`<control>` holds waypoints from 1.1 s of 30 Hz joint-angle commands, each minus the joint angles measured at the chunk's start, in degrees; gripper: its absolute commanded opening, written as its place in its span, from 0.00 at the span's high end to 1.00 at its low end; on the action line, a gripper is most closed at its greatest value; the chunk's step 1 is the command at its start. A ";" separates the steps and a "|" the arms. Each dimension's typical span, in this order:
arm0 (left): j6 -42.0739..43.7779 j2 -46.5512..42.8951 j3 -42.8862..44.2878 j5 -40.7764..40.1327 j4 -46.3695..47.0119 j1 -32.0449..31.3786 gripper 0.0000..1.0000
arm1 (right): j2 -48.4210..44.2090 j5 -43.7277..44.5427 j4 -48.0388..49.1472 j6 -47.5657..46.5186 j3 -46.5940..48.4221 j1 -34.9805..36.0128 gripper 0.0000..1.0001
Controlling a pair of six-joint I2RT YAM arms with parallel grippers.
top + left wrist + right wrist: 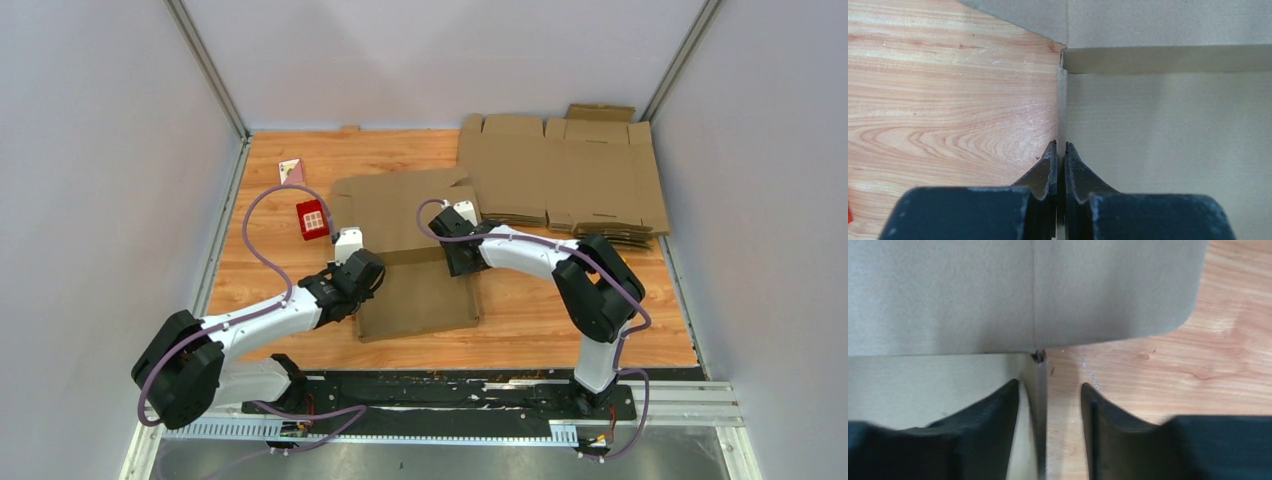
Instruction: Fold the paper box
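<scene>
The paper box [410,250] is a brown cardboard sheet lying mid-table, partly folded, with thin side walls standing up. My left gripper [358,268] is at its left edge. In the left wrist view the gripper [1060,150] is shut on the upright left wall [1062,107], with the box floor [1168,130] to the right. My right gripper [462,255] is at the box's right edge. In the right wrist view this gripper [1049,387] is open and straddles the upright right wall [1038,385]. That wall is close to the left finger, with a gap to the right finger.
A pile of flat cardboard sheets [565,175] lies at the back right. A small red box [313,220] and a small card [291,171] sit left of the paper box. Grey walls enclose the wooden table [560,310] on three sides.
</scene>
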 commanded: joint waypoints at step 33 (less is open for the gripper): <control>11.36 -16.18 11.62 2.74 -5.20 2.59 0.00 | -25.37 -8.49 11.19 -1.41 -3.90 -7.97 0.11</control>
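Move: The left hand still pinches the box's left wall, whose middle is about 4 cm back; from that hand the lid's middle is some 15 cm ahead and 9 cm right, about level, and the red tray 14 cm ahead and 8 cm left, slightly lower. From the right hand, fingers already parted around the right wall (its middle 6 cm back, 1 cm right), the lid lies about 10 cm ahead and 10 cm left, and the carton stack 19 cm ahead and 18 cm right. Both hands let the side walls go and rise nearly straight up, each about 11 cm: the left first spreads its shut fingers off the left wall, then lifts while opening wide, its fingertips tilting up some 10 degrees. The right, already half open, spreads further around the right wall and eases a centimetre back and to its right before climbing clear, its wrist tilting the fingertips forward and up and rolling its left side up, some 20 degrees in all. ##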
